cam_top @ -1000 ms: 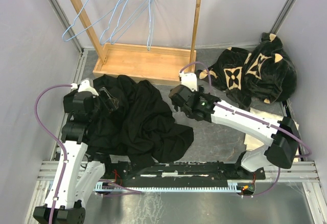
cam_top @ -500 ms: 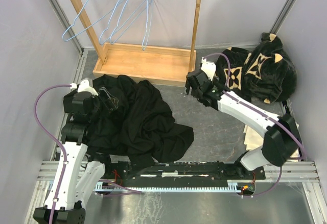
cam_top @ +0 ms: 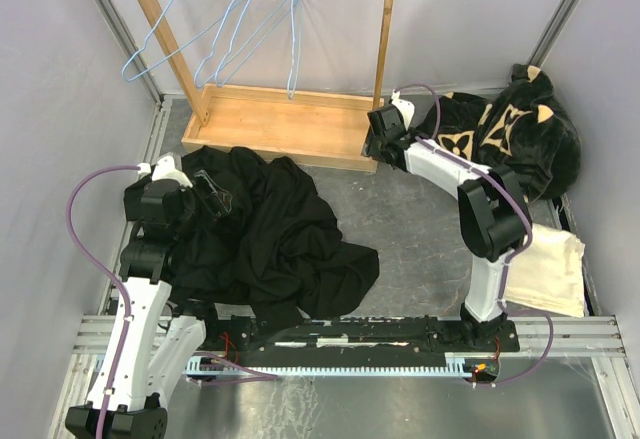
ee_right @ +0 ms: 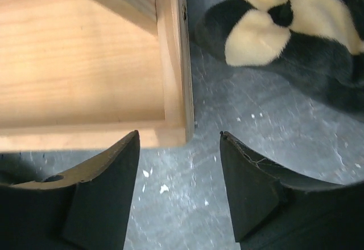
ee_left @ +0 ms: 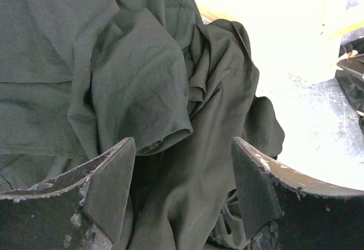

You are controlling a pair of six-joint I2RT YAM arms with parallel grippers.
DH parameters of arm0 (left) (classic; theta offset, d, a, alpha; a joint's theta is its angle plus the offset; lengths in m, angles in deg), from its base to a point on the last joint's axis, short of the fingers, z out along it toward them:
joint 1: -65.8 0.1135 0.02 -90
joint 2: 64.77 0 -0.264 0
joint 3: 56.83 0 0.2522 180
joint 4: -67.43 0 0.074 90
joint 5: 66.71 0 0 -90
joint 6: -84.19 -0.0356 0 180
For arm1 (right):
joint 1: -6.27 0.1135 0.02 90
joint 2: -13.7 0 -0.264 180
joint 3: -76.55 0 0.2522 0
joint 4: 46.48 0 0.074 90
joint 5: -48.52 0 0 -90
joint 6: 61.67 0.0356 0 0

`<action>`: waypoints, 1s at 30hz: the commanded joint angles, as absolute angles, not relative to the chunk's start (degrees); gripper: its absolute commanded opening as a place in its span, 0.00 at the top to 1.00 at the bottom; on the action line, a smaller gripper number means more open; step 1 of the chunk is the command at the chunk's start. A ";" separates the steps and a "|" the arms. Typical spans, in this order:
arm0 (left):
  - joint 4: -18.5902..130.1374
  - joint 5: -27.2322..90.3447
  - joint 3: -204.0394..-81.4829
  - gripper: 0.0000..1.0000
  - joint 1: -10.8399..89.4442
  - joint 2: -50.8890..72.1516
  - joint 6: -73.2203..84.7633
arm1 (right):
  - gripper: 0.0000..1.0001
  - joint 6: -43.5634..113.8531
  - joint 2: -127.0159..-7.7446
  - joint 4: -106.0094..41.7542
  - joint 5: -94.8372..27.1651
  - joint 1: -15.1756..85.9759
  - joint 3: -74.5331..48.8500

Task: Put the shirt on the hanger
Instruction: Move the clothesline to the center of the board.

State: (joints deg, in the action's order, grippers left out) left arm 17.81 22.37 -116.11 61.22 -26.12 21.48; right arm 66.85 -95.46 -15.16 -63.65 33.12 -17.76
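Observation:
The shirt (cam_top: 270, 234) is a crumpled heap of plain black cloth on the left half of the grey floor; no white tag shows. My left gripper (cam_top: 221, 199) hovers over the heap's upper left. In the left wrist view, the left gripper (ee_left: 182, 140) is open above the shirt (ee_left: 142, 79), whose folds run under the gap. Several light-blue wire hangers (cam_top: 243, 21) hang from the rack's top rail. My right gripper (cam_top: 376, 146) is at the front right corner of the rack's base. In its wrist view, the right gripper (ee_right: 179, 133) is open over bare floor.
The wooden rack's base (cam_top: 270, 124) lies along the back, its corner (ee_right: 170, 119) just ahead of the right fingers. A black plush garment with tan flowers (cam_top: 505, 139) sits at the back right, close beside the right gripper (ee_right: 284, 25). A cream cloth (cam_top: 548, 271) lies at the right edge.
The right arm has swung from the shirt's right edge back to the rack base's corner, and its jaws have narrowed somewhat. One hanger sways. The left arm has not moved.

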 commanded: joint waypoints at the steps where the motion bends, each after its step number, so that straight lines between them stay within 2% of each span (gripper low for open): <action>1: 20.63 22.83 -116.03 0.26 60.91 -25.71 20.16 | 0.36 67.16 -99.94 -17.46 -60.36 31.46 -24.66; 10: 20.54 22.11 -116.03 0.26 60.75 -25.39 20.32 | 0.47 67.11 -108.96 -13.43 -60.62 29.26 -33.53; 19: 20.54 22.41 -116.11 0.26 60.74 -24.62 20.21 | 0.60 66.31 -111.61 -15.14 -59.15 28.21 -32.06; 30: 20.36 21.68 -116.11 0.26 60.88 -25.18 20.38 | 0.65 64.28 -113.95 -16.49 -57.52 28.25 -30.85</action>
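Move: For the right hand, the right end rail of the clothesline's wooden base, at the spot near its front corner, lies about 6 cm ahead, level sideways and some 6 cm below. The foot of the right upright stands about 10 cm ahead and 2 cm left of the hand. The patterned blanket's middle is roughly 23 cm right and 8 cm ahead, the black shirt's about 20 cm left and 12 cm back. From the left hand that rail spot is some 27 cm ahead, 25 cm right and 17 cm lower. The right hand slides forward about 6 cm over the front corner of the clothesline's base and sinks some 5 cm, the forward part finishing first and the last stretch going almost straight down. The half-open fingers narrow on the way until they straddle the right end rail just short of the upright and pinch it, one finger inside the base and one outside. ##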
